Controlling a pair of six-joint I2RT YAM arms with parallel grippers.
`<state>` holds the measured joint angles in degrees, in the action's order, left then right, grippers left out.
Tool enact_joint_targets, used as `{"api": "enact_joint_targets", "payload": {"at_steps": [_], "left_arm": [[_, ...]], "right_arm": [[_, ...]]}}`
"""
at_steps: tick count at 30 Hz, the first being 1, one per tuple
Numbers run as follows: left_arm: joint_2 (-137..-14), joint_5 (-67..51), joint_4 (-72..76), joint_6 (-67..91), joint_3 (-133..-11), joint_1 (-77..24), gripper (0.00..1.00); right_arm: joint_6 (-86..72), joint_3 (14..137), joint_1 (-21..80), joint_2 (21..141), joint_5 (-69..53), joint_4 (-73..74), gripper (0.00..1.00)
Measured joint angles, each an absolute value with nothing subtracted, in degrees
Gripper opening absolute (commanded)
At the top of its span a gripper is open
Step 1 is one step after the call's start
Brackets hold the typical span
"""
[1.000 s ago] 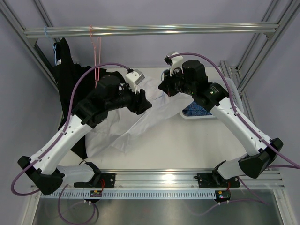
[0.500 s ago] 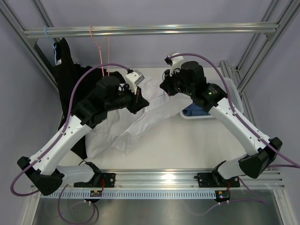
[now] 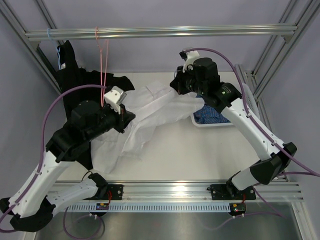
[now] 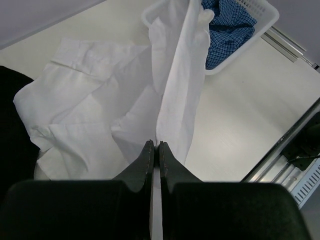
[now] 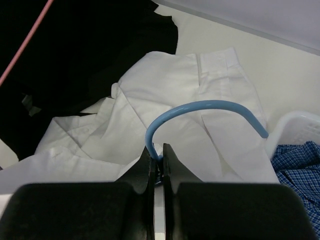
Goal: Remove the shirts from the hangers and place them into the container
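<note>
A white shirt (image 3: 160,107) lies stretched across the table between my two grippers. My left gripper (image 3: 129,118) is shut on a fold of the white shirt (image 4: 100,95), its jaws pressed together on the cloth (image 4: 155,146). Farther back, my right gripper (image 3: 175,86) is shut on the curved hook of a light blue hanger (image 5: 200,106) that rises out of the shirt's collar (image 5: 210,75). The white container (image 3: 198,122) stands at the right with a blue checked shirt (image 3: 210,116) inside. A black shirt (image 3: 70,75) hangs at the back left.
A pink hanger (image 3: 103,55) hangs bare from the metal rail (image 3: 160,32) at the back, beside the black shirt. Frame posts stand at both back corners. In the left wrist view the container (image 4: 262,24) sits at the top right, near the table's metal edge (image 4: 285,145).
My left gripper has shut on the white shirt and pulled back to the left and nearer, stretching the cloth. The right gripper has shifted slightly back with the hanger hook. The pink hanger has swung.
</note>
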<state>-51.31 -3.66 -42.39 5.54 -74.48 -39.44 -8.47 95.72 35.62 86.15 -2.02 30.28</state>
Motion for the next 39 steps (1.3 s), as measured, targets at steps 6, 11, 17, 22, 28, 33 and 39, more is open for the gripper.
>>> {"api": "enact_joint_targets", "payload": {"at_steps": [6, 11, 17, 22, 28, 33, 39], "left_arm": [[-43.9, -2.9, -39.9, 8.6, -67.9, -39.5, 0.00], [-40.1, -3.0, -37.6, 11.4, -63.1, -39.5, 0.00], [-37.1, -5.3, -33.2, 15.9, -55.9, -39.4, 0.00], [-35.0, -6.9, -30.6, 19.3, -53.5, -39.4, 0.00], [-34.1, -8.2, -30.1, 20.0, -55.9, -39.3, 0.07], [-35.1, -10.7, -30.2, 22.2, -53.0, -39.3, 0.21], [-34.4, -10.7, -36.1, 24.2, -48.9, -39.3, 0.70]], "right_arm": [[-10.8, 101.1, 33.4, 87.4, -3.9, 33.7, 0.00], [-12.6, 104.3, 33.0, 88.6, -5.5, 37.1, 0.00], [-13.8, 106.1, 32.3, 90.2, -6.9, 39.8, 0.00], [-14.7, 106.2, 32.2, 91.1, -6.5, 40.2, 0.00], [-17.4, 105.6, 32.2, 91.3, -6.8, 39.1, 0.00], [-19.5, 105.6, 32.0, 91.3, -6.7, 37.5, 0.00], [-20.3, 105.5, 31.0, 91.2, -6.7, 34.1, 0.00]]}}
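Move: The left hand holds the white shirt's edge; the blue hanger's hook, in the right hand, is about 14 cm ahead, 14 cm to its right and nearly level. The black shirt is some 12 cm ahead, 16 cm left and 22 cm below the left hand. From the right hand, the pinched edge is about 14 cm back and 14 cm left, roughly level; the container is 21 cm right and 32 cm below, about straight across. Still pinching the white shirt's edge, the left hand pulls it back and down, away from the blue hanger, with a short bob up midway, then drops faster while its fingers open and let go, about 9 cm lower and 5 cm back in all, tipping down some 15 degrees. The right hand keeps hold of the hook, bobs, and ends about 3 cm higher and slightly farther forward. ##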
